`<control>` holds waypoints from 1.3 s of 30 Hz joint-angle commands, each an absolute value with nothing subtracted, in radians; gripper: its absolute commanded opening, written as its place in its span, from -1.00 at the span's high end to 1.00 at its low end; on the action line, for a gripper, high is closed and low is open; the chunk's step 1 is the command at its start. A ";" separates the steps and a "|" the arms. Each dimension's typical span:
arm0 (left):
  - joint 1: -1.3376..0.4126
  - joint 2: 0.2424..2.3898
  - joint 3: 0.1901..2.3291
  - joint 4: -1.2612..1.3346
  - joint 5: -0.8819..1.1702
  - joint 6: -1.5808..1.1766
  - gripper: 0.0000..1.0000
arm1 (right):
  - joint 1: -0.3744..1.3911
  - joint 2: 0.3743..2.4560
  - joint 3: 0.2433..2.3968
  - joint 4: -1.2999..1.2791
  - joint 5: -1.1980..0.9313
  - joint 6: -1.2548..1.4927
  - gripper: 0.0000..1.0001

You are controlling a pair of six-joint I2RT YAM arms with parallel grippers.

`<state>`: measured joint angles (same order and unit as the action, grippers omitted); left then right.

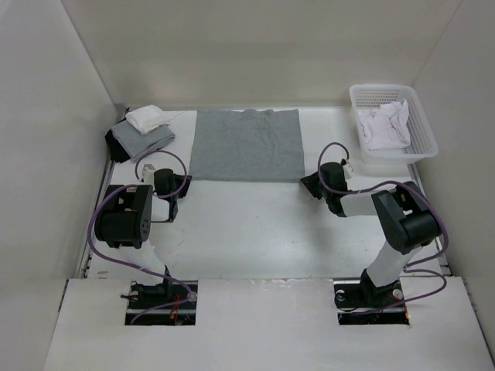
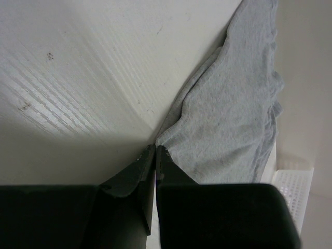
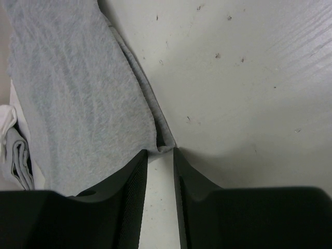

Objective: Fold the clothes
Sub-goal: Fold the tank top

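Observation:
The clothes (image 1: 246, 144), a plain grey top, lie flat as a folded rectangle at the back middle of the table. My left gripper (image 1: 184, 182) is at the near left corner. In the left wrist view its jaws (image 2: 155, 147) are pressed together, and the corner of the grey fabric (image 2: 228, 114) runs right into the tips. My right gripper (image 1: 308, 182) is at the near right corner. Its jaws (image 3: 160, 151) stand a narrow gap apart, with the corner of the fabric (image 3: 78, 93) lying between the tips and the table showing between the pads.
A white basket (image 1: 421, 124) holding a white garment (image 1: 384, 125) stands at the back right. A pile of folded grey, black and white pieces (image 1: 143, 131) lies at the back left, just beside the top. White walls enclose the table on three sides.

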<state>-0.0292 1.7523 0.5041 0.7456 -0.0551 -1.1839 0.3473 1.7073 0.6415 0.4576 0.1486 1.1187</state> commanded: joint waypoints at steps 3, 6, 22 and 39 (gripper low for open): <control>-0.033 1.713 0.486 0.787 -0.055 -1.184 1.00 | 0.337 1.750 0.681 0.445 0.146 1.123 0.51; -0.031 1.710 0.483 0.787 -0.057 -1.184 1.00 | 0.328 1.763 0.696 0.443 0.134 1.118 0.66; -0.034 1.058 0.570 0.447 -0.032 -1.134 1.00 | 0.341 1.098 0.639 0.246 0.198 0.812 1.00; -0.073 0.446 0.879 -0.169 -0.020 -0.999 1.00 | 0.806 0.557 1.091 -0.433 0.498 0.589 1.00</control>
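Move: The left fingers already hold the tank top's near left corner, with the shirt's middle about 11 cm ahead and 19 cm to their right. Its near right corner lies about 1 cm ahead of the right fingertips, level sideways and barely lower, some 37 cm right of the left hand. The folded pile is roughly 14 cm ahead and 14 cm left of the left hand; the basket is 18 cm ahead and 29 cm right of the right hand. Forward just over 1 cm, the right hand eases onto the near right corner and pinches its fingers shut on it while the left keeps its grip and waits. Then both sweep fast up some 45 cm and back about 20 cm together, carrying the near edge off the table and tipping the fingers up 50 to 60 degrees; a slight dip ends the rise. ##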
